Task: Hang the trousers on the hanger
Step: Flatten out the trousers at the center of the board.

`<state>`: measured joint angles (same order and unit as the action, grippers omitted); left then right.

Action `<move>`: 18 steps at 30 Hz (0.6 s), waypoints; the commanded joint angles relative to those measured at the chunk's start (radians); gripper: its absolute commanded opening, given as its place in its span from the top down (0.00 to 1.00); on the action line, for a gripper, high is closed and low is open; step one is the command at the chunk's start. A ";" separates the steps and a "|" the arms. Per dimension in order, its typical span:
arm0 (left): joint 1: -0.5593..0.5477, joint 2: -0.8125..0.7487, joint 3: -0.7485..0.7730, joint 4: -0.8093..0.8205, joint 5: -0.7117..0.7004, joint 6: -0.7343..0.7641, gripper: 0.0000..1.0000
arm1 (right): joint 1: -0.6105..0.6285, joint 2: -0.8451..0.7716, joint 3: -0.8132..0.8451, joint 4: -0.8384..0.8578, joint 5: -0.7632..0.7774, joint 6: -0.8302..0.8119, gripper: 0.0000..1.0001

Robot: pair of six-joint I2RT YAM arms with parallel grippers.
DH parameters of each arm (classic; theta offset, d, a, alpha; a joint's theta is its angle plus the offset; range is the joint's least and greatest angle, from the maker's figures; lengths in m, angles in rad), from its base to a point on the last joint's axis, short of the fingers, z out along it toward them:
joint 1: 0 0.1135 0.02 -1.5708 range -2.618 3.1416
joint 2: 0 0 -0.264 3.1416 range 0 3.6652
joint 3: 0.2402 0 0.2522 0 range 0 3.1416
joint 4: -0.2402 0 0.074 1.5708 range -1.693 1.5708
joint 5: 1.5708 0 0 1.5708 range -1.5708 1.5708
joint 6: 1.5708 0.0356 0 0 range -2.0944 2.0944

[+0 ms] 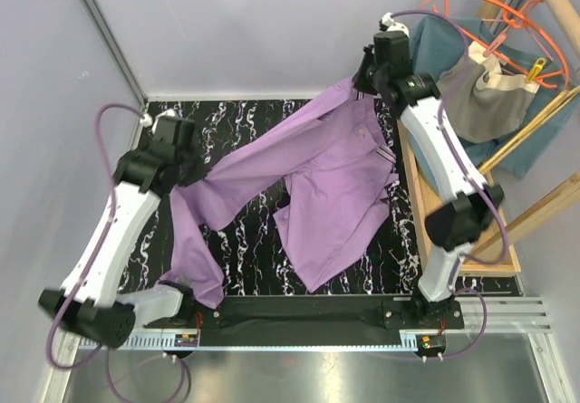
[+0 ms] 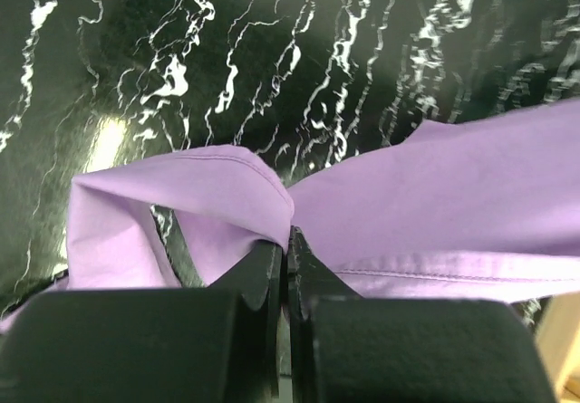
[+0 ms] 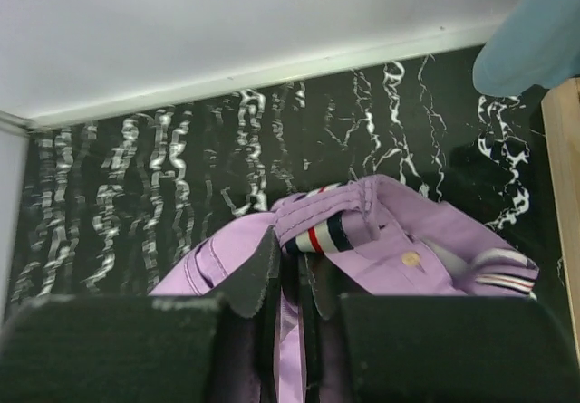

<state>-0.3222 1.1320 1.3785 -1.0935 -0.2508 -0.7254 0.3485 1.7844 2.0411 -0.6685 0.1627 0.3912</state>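
Note:
The lilac trousers (image 1: 317, 167) hang stretched between both arms above the black marbled table (image 1: 254, 235), with one leg drooping over the near edge. My left gripper (image 1: 192, 178) is shut on a fold of a trouser leg (image 2: 435, 186); its fingertips (image 2: 290, 235) meet with cloth pinched between them. At the back right my right gripper (image 1: 362, 84) is shut on the waist (image 3: 399, 231), with the striped waistband (image 3: 322, 235) bunched at its tips (image 3: 294, 244). A small yellow clip on an orange hanger shows among the garments on the rack; the hanger is in plain view.
A wooden rack (image 1: 412, 181) borders the table's right side, carrying a teal shirt (image 1: 444, 41) and a small grey garment (image 1: 489, 104). Orange hangers (image 1: 471, 4) loop above them. Lilac walls close off the back and left. The teal shirt (image 3: 535, 32) also hangs near my right gripper.

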 commanded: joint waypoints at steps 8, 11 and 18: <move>0.106 0.340 0.017 0.153 0.044 0.078 1.00 | -0.098 0.394 0.361 0.055 0.008 0.014 1.00; 0.133 0.413 0.039 0.194 0.064 0.080 1.00 | -0.124 0.475 0.425 0.038 0.020 0.012 1.00; 0.183 0.652 0.234 0.185 0.097 0.121 0.95 | -0.198 0.615 0.514 0.063 0.037 -0.032 1.00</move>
<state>-0.1711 1.7233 1.5211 -0.8719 -0.1394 -0.6674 0.2371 2.3608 2.4893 -0.7025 0.1108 0.4007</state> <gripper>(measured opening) 0.030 0.121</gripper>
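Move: The left hand has the board's centre about 9 cm ahead, 23 cm to its right and 25 cm below; the hanging trouser leg sags some 13 cm back, directly behind and 24 cm below. From the right hand the centre is roughly 13 cm back, 14 cm left and 35 cm down, with the board's far edge some 20 cm straight ahead at that level. The spread trouser part lies about 21 cm back and 6 cm left of this hand, the wooden tray 18 cm back and 21 cm right, both some 34 cm below. Still pinching the trousers, the right hand at the waistband and the left at the other end of the stretched cloth, both hands swing it outward and down towards the board's far side, about 13 cm forward and nearly as far down. The left levels off at the end while still reaching forward, its fingers having tipped some 15 degrees steeper; the right tips down a little too. ##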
